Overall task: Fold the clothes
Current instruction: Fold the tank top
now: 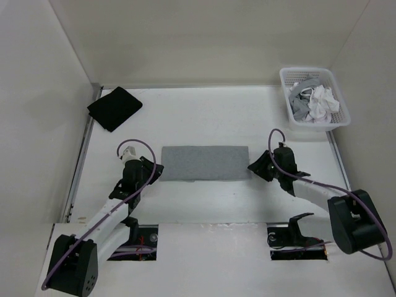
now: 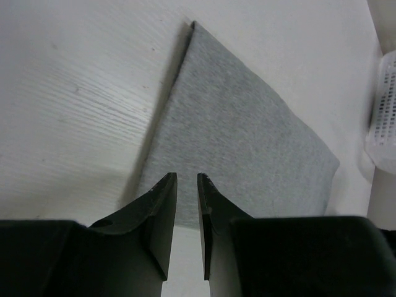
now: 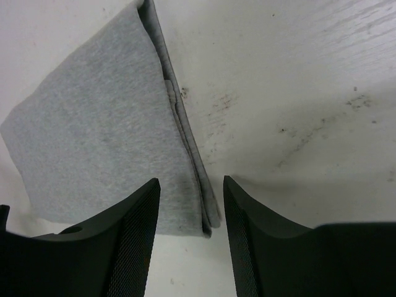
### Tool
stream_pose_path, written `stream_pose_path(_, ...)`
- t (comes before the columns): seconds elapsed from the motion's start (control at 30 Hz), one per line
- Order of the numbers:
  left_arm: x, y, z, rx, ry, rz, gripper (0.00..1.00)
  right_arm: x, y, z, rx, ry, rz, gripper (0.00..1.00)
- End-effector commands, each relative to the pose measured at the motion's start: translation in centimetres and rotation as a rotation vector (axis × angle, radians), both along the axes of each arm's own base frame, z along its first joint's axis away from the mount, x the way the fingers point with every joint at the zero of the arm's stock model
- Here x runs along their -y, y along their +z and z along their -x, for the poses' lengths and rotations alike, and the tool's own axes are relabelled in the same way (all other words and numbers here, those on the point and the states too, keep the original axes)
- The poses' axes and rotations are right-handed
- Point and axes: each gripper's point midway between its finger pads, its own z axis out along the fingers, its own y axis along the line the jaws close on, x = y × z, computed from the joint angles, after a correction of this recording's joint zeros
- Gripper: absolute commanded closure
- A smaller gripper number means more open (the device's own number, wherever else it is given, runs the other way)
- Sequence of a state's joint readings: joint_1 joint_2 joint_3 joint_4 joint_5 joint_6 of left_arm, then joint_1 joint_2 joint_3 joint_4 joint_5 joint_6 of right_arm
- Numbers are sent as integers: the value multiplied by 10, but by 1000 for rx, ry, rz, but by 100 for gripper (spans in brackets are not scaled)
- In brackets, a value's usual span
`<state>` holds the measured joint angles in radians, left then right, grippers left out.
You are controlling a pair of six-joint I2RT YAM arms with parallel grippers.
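Observation:
The clothes (image 1: 205, 163) lie flat in the middle of the table, folded into a neat light grey rectangle. My left gripper (image 1: 158, 170) hovers at its near left corner, its jaws a narrow gap apart with nothing between them. In the left wrist view the clothes (image 2: 241, 136) stretch away past the left gripper (image 2: 187, 177). My right gripper (image 1: 254, 167) is at the near right corner, part open and empty. In the right wrist view the stacked layer edges of the clothes (image 3: 99, 136) end just under the gap of the right gripper (image 3: 192, 182).
A black cloth square (image 1: 115, 107) lies at the back left. A white basket (image 1: 303, 69) with white and grey garments stands at the back right; its mesh wall (image 2: 383, 105) shows in the left wrist view. White walls enclose the table.

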<state>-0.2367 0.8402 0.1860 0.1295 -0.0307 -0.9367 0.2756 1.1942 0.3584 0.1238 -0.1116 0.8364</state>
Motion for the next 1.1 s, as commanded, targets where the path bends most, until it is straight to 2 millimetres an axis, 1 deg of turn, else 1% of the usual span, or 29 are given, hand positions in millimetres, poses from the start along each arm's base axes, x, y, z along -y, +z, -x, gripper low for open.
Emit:
stream_pose_path(0.0, 16, 47, -26, 160, -12, 51, 82, -18, 24, -26, 93, 44, -101, 51)
stream_pose_path(0.1, 24, 48, -28, 169, -26, 51, 81, -20, 13, -28, 63, 42, -120, 54)
stream_pose_path(0.17, 28, 49, -29, 173, -38, 51, 81, -22, 8, -31, 52, 35, -137, 59)
stream_pose_path(0.23, 32, 49, -31, 182, -46, 54, 82, -23, 5, -35, 49, 20, -169, 70)
stream_pose_path(0.33, 36, 54, -35, 197, -57, 67, 82, -14, 7, -43, 79, -43, -203, 87)
stream_pose_path(0.4, 39, 58, -36, 208, -63, 76, 82, -9, 20, -47, 137, -67, -222, 93)
stream_pose_path(0.47, 44, 59, -36, 213, -77, 81, 82, -4, 42, -50, 216, -88, -224, 96)
stream_pose_path(0.57, 54, 57, -34, 205, -103, 89, 82, 8, 73, -49, 308, -128, -191, 97)
stream_pose_path(0.63, 62, 56, -34, 202, -123, 94, 82, 15, 93, -49, 340, -134, -136, 97)
stream_pose_path(0.67, 64, 56, -34, 200, -130, 95, 82, 15, 104, -48, 360, -128, -103, 97)
stream_pose_path(0.77, 71, 58, -34, 205, -145, 106, 82, 3, 136, -46, 411, -70, -5, 97)
stream_pose_path(0.8, 73, 59, -34, 207, -149, 109, 82, -2, 143, -46, 420, -50, 16, 97)
stream_pose_path(0.9, 77, 61, -33, 213, -163, 120, 82, -32, 163, -47, 440, 46, 82, 97)
stream_pose_path(0.97, 78, 63, -32, 218, -169, 128, 82, -59, 168, -46, 443, 123, 122, 97)
stream_pose_path(1.07, 73, 64, -28, 225, -162, 135, 82, -102, 164, -43, 420, 222, 183, 97)
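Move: The tank top, folded to a flat strip, has its right edge about 2 cm ahead, 1 cm left and 2 cm below the right hand. Its left edge lies some 40 cm to the right hand's left and 2 cm ahead; the white basket stands about 32 cm ahead and 30 cm right. From the left hand, that right edge is about 40 cm to the right, 3 cm ahead and 4 cm below. Right hand pinches tank top's right edge, lifts about 18 cm, swings left; left hand drifts 7 cm right. ##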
